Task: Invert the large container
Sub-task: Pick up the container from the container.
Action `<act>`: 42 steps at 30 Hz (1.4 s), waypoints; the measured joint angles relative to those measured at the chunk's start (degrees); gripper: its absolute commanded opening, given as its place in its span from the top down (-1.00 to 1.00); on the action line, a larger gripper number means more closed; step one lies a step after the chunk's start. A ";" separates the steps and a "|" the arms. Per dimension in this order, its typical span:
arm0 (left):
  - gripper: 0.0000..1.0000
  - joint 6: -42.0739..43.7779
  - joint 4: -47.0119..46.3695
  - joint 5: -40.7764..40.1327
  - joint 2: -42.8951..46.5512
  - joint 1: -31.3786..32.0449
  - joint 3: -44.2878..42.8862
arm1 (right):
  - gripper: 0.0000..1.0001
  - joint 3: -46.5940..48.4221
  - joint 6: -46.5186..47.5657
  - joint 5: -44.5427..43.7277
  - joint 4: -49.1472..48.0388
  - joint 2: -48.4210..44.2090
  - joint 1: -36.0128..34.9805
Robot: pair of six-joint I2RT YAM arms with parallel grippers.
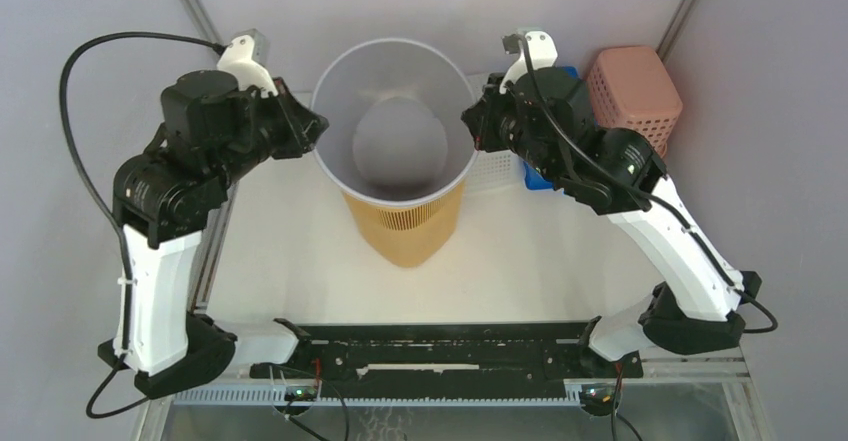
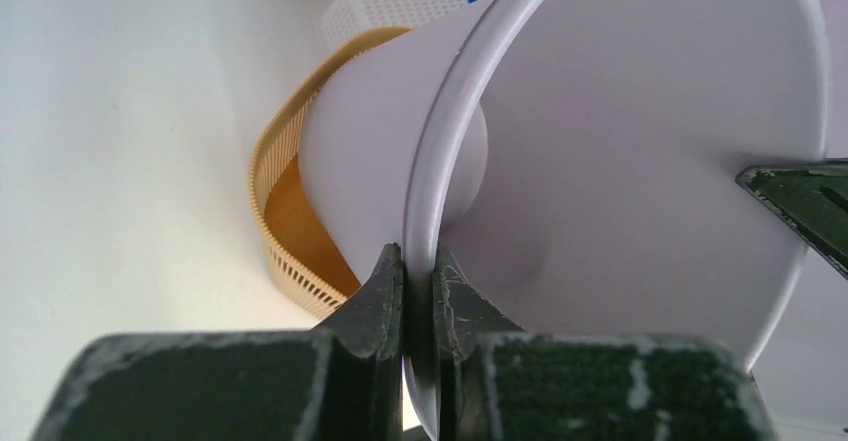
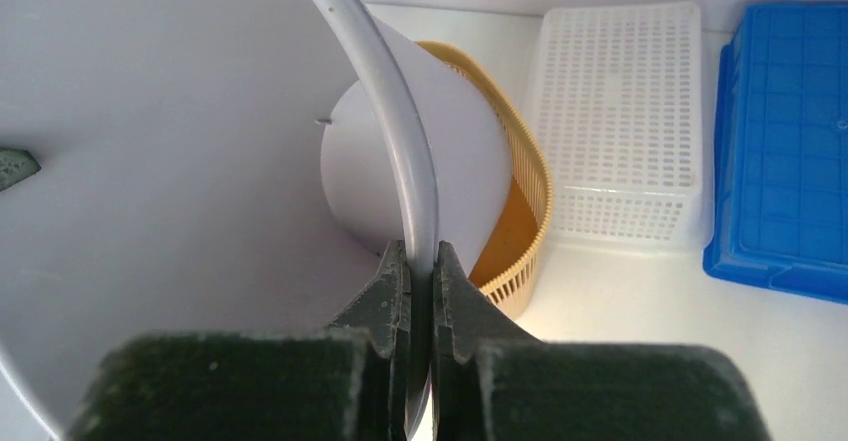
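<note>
The large container [image 1: 395,121] is a pale lilac-grey round bin, held upright with its open mouth up, its lower part inside a tan slatted basket [image 1: 405,226]. My left gripper [image 1: 318,129] is shut on the bin's left rim [image 2: 425,231]. At the opposite side, my right gripper [image 1: 468,121] is shut on the right rim [image 3: 415,201]. Each wrist view shows the rim pinched between the two black fingers, and the bin [image 2: 640,151] [image 3: 160,161] fills most of both views. The bin's base is visible inside; its outer bottom is hidden by the basket [image 2: 290,231] [image 3: 515,221].
A white perforated tray [image 3: 620,121] [image 1: 495,169] lies right of the basket, with a blue tray [image 3: 785,151] [image 1: 540,176] beside it. A pink perforated basket [image 1: 635,91] stands at the back right. The table's left edge rail [image 1: 215,251] runs beside the left arm.
</note>
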State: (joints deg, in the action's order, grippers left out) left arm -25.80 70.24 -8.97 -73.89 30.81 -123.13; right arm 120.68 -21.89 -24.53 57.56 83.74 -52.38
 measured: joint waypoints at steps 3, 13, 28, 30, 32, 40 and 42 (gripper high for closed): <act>0.98 0.96 -1.95 1.07 1.79 0.04 0.00 | 1.00 -2.40 1.66 -1.70 -3.80 -2.36 -2.01; 0.95 3.56 -9.16 5.70 8.41 0.26 1.55 | 1.00 -10.08 9.33 -8.85 -18.38 -9.46 -10.43; 0.95 6.36 -14.86 12.04 10.03 0.46 3.89 | 1.00 -16.02 27.93 -32.46 -34.77 -13.16 -28.02; 0.95 6.62 -15.67 12.46 10.03 0.61 4.15 | 1.00 -17.18 33.07 -36.94 -39.80 -13.16 -31.04; 0.95 6.84 -16.41 12.94 10.03 0.96 4.59 | 1.00 -18.18 38.84 -41.11 -45.27 -13.05 -33.83; 0.95 6.88 -18.51 13.44 8.33 3.19 5.20 | 1.00 -18.36 54.25 -50.97 -59.14 -10.97 -37.83; 0.95 6.88 -18.73 13.35 7.41 3.98 5.27 | 1.00 -18.36 55.84 -53.07 -60.59 -10.99 -38.14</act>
State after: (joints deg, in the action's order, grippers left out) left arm -18.92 51.51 4.38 -66.48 34.79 -117.86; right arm 102.32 33.95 -77.60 -3.03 72.75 -90.52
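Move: Both hands already pinch the grey container's rim from opposite sides; its middle lies about 12 cm to the left hand's right and the same to the right hand's left, some 4 cm ahead and 13 cm below each. The yellow container stands below, about 6 cm ahead, 30 cm down and 10 cm right of the left hand. From the right hand, the white basket is roughly 24 cm ahead and 1 cm left, the blue tray 24 cm ahead and 18 cm right, both about 40 cm lower. Up and back together, both hands draw the grey container away from the yellow one, the left rising about 8 cm and the right nearly 11 cm, coming back farther too. Fingers stay clamped on the rim while the wrists tip it mouth towards the bases, some 20 to 30 degrees; late on, both swing clockwise and drift 3 to 4 cm right. ##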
